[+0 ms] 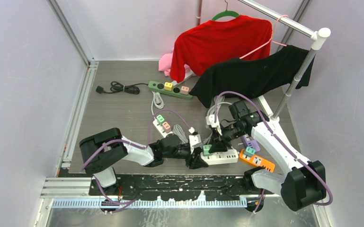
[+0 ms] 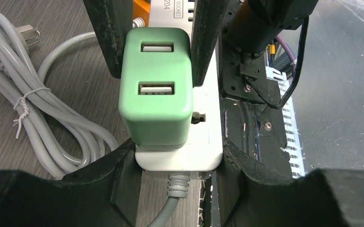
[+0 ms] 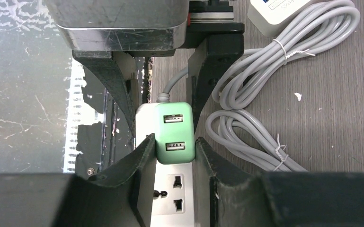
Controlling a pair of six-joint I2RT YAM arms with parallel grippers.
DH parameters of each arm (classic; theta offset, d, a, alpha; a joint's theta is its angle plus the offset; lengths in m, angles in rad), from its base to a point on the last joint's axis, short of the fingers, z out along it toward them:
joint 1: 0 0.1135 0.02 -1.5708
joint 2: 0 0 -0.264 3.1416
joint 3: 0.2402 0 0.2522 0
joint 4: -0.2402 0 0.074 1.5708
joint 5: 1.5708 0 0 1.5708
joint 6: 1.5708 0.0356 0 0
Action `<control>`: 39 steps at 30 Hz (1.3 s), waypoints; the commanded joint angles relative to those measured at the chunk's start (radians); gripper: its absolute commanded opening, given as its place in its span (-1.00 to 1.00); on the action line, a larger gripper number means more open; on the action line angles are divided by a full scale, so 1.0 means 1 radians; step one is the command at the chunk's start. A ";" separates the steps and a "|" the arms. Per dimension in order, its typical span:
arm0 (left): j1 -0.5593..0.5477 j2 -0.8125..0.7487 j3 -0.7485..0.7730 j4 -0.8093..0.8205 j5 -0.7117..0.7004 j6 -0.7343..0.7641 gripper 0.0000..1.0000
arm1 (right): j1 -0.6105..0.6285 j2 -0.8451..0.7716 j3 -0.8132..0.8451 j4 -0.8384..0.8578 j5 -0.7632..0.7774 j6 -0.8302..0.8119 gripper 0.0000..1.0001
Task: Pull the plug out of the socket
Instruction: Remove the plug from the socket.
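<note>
The plug point(image 1: 207, 150) is a green two-port USB adapter, seated in the end outlet of a white socket strip point(image 1: 223, 157) near the table's front edge. My left gripper point(image 2: 177, 158) is shut on the cable end of the socket strip point(image 2: 203, 151), one finger on each long side. My right gripper point(image 3: 174, 151) is shut on the green plug point(image 3: 174, 132), its pads pressed against both flanks. In the left wrist view the plug point(image 2: 156, 85) stands upright between the right arm's black fingers point(image 2: 111, 33). An empty outlet shows on the socket strip point(image 3: 177, 198).
An orange strip point(image 1: 260, 162) with a green adapter lies right of the white one. Another white strip point(image 1: 162, 124) and a green strip point(image 1: 170, 90) lie farther back. Tied grey cables point(image 3: 260, 94) lie beside the plug. Red point(image 1: 217, 42) and black point(image 1: 255, 75) shirts hang on a rack.
</note>
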 commanded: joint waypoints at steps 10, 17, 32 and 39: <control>0.060 0.087 -0.019 0.159 -0.004 -0.071 -1.00 | -0.057 -0.059 0.067 0.035 -0.023 0.147 -0.98; 0.059 0.040 -0.046 0.047 -0.084 0.003 -1.00 | -0.109 -0.085 0.074 0.085 0.032 0.238 -0.98; 0.050 0.004 -0.044 -0.057 -0.269 0.074 0.39 | -0.123 -0.057 0.074 0.086 0.062 0.254 -0.97; 0.028 -0.133 -0.102 -0.023 -0.229 0.040 0.66 | -0.122 -0.025 0.081 0.083 0.030 0.277 -0.97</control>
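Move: The right fingers already pinch the green plug, which is still in the raised white socket; the socket's middle is about 5 cm to their right, 3 cm back and 5 cm below. The orange strip is roughly 21 cm right, 5 cm back and 11 cm down. The left fingers already grip the socket's left end: its middle is some 7 cm right and 1 cm ahead, level, and the plug 2 cm right, 3 cm ahead and 5 cm above. The cable coil is about 10 cm left, 12 cm ahead and 6 cm down. Up first, by a centimetre or two, the right hand draws the plug out of the socket, then carries it forward and a little right, turning clockwise some 15 degrees, grip kept. The left hand takes the socket down about 5 cm to the table and forward, turning it counter-clockwise, then opens, lets go of its end and backs off left and slightly up. ##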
